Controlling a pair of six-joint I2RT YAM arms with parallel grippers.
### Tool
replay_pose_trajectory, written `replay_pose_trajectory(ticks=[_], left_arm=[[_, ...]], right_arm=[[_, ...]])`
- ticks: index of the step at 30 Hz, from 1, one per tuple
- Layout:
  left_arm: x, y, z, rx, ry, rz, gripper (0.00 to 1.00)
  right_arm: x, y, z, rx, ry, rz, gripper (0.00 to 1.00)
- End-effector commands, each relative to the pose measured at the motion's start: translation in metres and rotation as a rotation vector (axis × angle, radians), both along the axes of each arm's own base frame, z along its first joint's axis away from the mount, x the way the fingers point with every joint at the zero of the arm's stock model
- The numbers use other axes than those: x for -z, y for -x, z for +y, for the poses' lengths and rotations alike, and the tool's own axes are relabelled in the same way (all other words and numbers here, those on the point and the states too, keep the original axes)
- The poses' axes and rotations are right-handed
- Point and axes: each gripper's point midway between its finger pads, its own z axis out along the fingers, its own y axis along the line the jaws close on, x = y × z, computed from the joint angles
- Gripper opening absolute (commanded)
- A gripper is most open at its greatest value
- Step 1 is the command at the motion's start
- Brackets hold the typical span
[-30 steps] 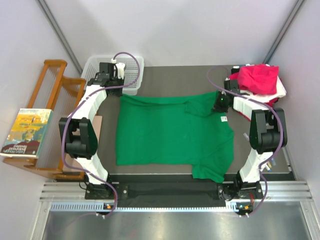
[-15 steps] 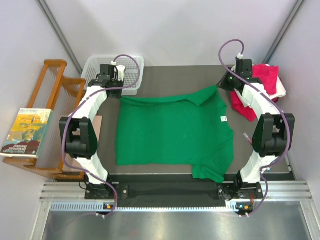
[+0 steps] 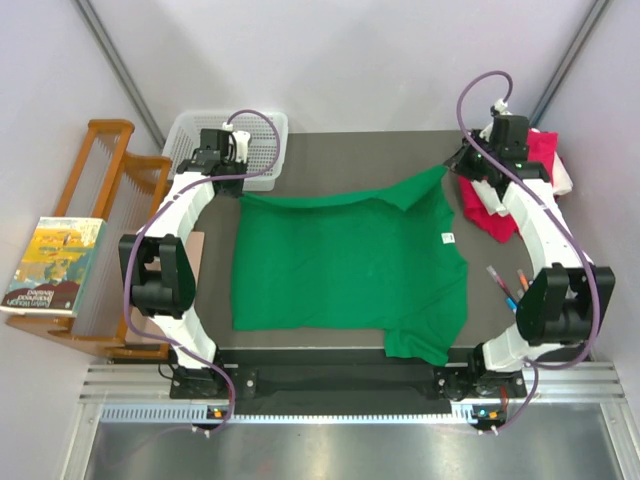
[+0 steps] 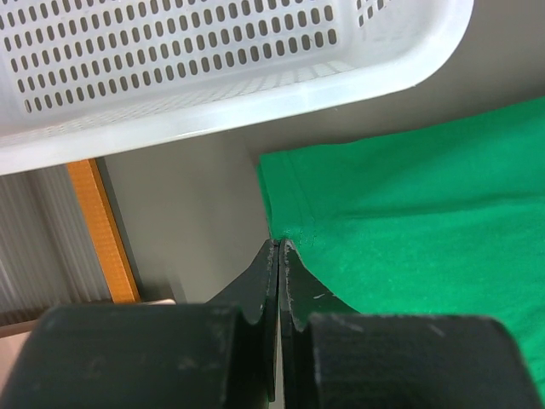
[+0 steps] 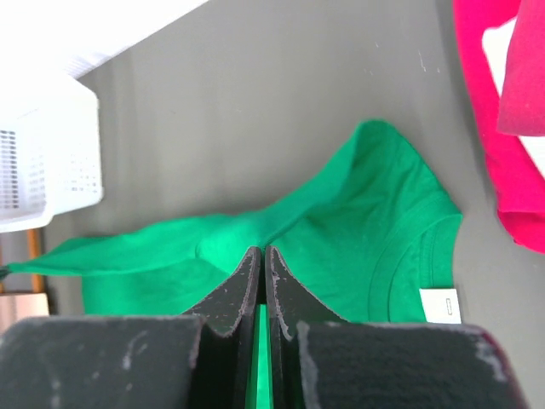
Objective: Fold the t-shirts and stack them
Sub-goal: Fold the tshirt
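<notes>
A bright green t-shirt (image 3: 350, 265) lies spread on the dark table (image 3: 350, 150). My left gripper (image 3: 240, 193) is shut on its far left corner (image 4: 294, 234), just in front of the basket. At the far right, my right gripper (image 3: 452, 168) is shut on the shirt's other far corner and lifts it into a peak. Green cloth (image 5: 341, 230) shows between the jaws and stretches away from their tips (image 5: 261, 251). A pile of pink (image 3: 540, 150), red (image 3: 482, 208) and white (image 3: 563, 180) t-shirts lies at the far right corner, under my right arm.
A white mesh basket (image 3: 265, 135) stands at the far left corner, close to my left gripper. A wooden rack (image 3: 100, 190) holding a book (image 3: 55, 265) stands off the table's left side. Pens (image 3: 505, 285) lie near the right edge.
My right gripper has moved up with the green shirt's corner, lifting that corner into a peak. The left arm has stayed still.
</notes>
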Motion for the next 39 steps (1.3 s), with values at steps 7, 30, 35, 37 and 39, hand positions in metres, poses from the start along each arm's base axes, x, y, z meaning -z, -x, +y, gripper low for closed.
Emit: replay_pose_trajectory(ticks=[7, 30, 35, 37, 39], left_arm=[[-0.017, 0.002, -0.002, 0.010, 0.006, -0.042, 0.00], [-0.002, 0.051, -0.004, 0.051, 0.021, 0.012, 0.00], [0.018, 0.065, -0.005, 0.056, 0.024, 0.059, 0.00], [0.020, 0.066, -0.004, 0.054, 0.025, 0.062, 0.00], [0.023, 0.068, -0.005, 0.054, 0.026, 0.068, 0.00]], right_arm=[[-0.040, 0.028, -0.005, 0.020, 0.007, -0.097, 0.00], [-0.001, 0.090, -0.021, 0.060, 0.028, -0.012, 0.00], [0.012, 0.110, -0.022, 0.062, 0.035, 0.016, 0.00], [0.013, 0.118, -0.023, 0.064, 0.041, 0.010, 0.00], [0.024, 0.127, -0.024, 0.068, 0.050, 0.029, 0.00]])
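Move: Both hands hold the t-shirt's raised far edge. From the left hand, the shirt's near left corner lies some 29 cm back, about 2 cm left and 13 cm down; the white basket's middle is about 16 cm ahead, 4 cm left. From the right hand, the shirt's near edge is some 31 cm back, 2 cm left and 21 cm down, the white tag 5 cm back and 3 cm right, the red-and-white stack about 7 cm ahead and 20 cm right. Back towards the base over the lying shirt go both hands, fingers still shut on the far edge, carrying it towards the near edge. The right leads, rising a little, then sinking as it draws back about 11 cm and drifts slightly right; the left waits, lifts briefly, then comes back some 7 cm and ends about 4 cm lower, fingertips tipping slightly more downward. ##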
